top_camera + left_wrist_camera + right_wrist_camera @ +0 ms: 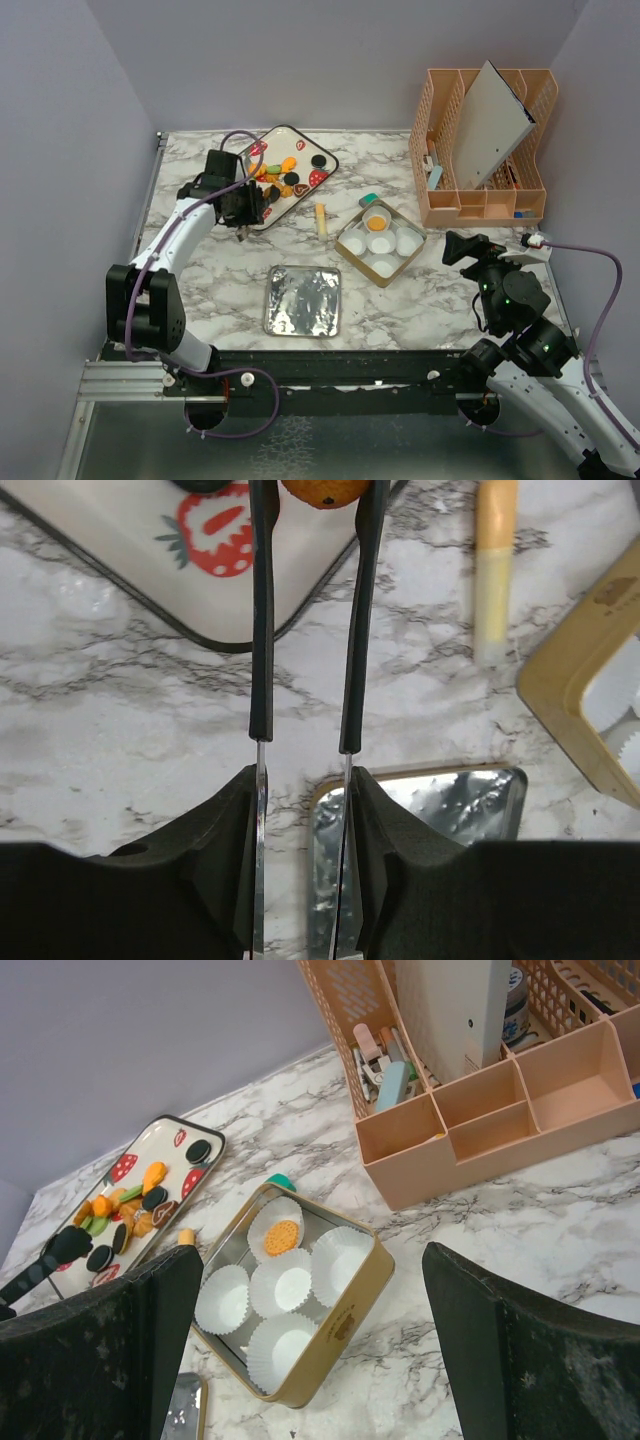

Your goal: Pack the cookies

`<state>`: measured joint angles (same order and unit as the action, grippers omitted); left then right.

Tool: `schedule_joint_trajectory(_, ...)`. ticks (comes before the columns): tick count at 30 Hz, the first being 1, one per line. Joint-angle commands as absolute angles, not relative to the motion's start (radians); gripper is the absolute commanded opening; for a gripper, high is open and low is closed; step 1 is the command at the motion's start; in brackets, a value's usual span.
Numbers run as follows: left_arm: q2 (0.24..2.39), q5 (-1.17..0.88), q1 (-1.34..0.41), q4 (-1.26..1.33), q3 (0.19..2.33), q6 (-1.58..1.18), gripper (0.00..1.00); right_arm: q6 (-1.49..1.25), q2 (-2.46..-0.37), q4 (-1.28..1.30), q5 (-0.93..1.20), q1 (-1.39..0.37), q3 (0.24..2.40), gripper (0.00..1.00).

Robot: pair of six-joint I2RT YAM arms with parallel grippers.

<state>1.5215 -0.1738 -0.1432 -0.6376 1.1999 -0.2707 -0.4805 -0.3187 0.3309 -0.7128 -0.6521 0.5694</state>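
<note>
The cookies [290, 178] lie heaped on a white strawberry-print tray [285, 145] at the back left, also in the right wrist view as cookies [130, 1215]. My left gripper [262, 200] reaches over the tray's near edge. In the left wrist view its long thin fingers [262, 630] are closed on an orange cookie [322, 490] at the frame's top edge. One orange cookie [376, 221] lies in a paper cup in the gold tin [345, 250]. My right gripper [462, 248] hovers open, right of the tin [340, 1350], holding nothing.
A silver tin lid [303, 300] lies at front centre. A yellow stick [321, 218] lies between tray and tin, with a teal item [369, 199] behind the tin. A peach desk organizer [485, 150] stands at the back right. White paper cups [283, 1285] fill the tin.
</note>
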Motion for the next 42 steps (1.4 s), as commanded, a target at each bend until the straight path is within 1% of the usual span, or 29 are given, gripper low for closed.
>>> schedule_joint_trajectory(1, 1.483, -0.165, -0.259, -0.663, 1.271, -0.258, 0.35, -0.472, -0.322, 0.319, -0.71, -0.646, 0.572, 1.0)
schedule_joint_trajectory(8, 1.497, -0.163, -0.434, -0.68, 1.33, -0.27, 0.35, -0.472, -0.321, 0.32, -0.71, -0.646, 0.571, 1.0)
schedule_joint_trajectory(14, 1.536, -0.12, -0.592, -0.705, 1.394, -0.27, 0.35, -0.474, -0.32, 0.321, -0.713, -0.646, 0.573, 1.0)
schedule_joint_trajectory(19, 1.606, -0.094, -0.731, -0.706, 1.453, -0.273, 0.35, -0.474, -0.319, 0.321, -0.712, -0.646, 0.575, 1.0)
schedule_joint_trajectory(27, 1.742, -0.08, -0.867, -0.706, 1.566, -0.263, 0.35, -0.481, -0.305, 0.34, -0.716, -0.646, 0.58, 1.0)
schedule_joint_trajectory(33, 1.842, -0.075, -0.926, -0.707, 1.645, -0.25, 0.35, -0.481, -0.302, 0.341, -0.718, -0.646, 0.581, 1.0)
schedule_joint_trajectory(42, 1.933, -0.054, -0.94, -0.706, 1.712, -0.232, 0.36, -0.484, -0.298, 0.346, -0.724, -0.646, 0.578, 1.0)
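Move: The left hand already grips tongs with an orange-brown cookie in their tips; the empty right-hand cup in the tin lies about 38 cm to this hand's right, 3 cm back and 12 cm below. The cup with the round cookie is 31 cm right and 2 cm ahead, the middle cup 31 cm right and 3 cm back; the yellow stick is 18 cm right and 1 cm ahead. From the right hand the empty cup is roughly 10 cm ahead, 12 cm left, 25 cm below. The left arm sweeps the tongs and the pinched cookie some 30 cm to the right and about 10 cm back, away from the cookie tray towards the tin, while the wrist swings roughly 45 degrees clockwise so that the tongs end up pointing forward and right across the tin. The hand arcs, rising about 5 cm over the first half and sinking nearly as much over the second, slowing as the tips come over the empty right-hand cup, with the grip on the tongs unchanged. ##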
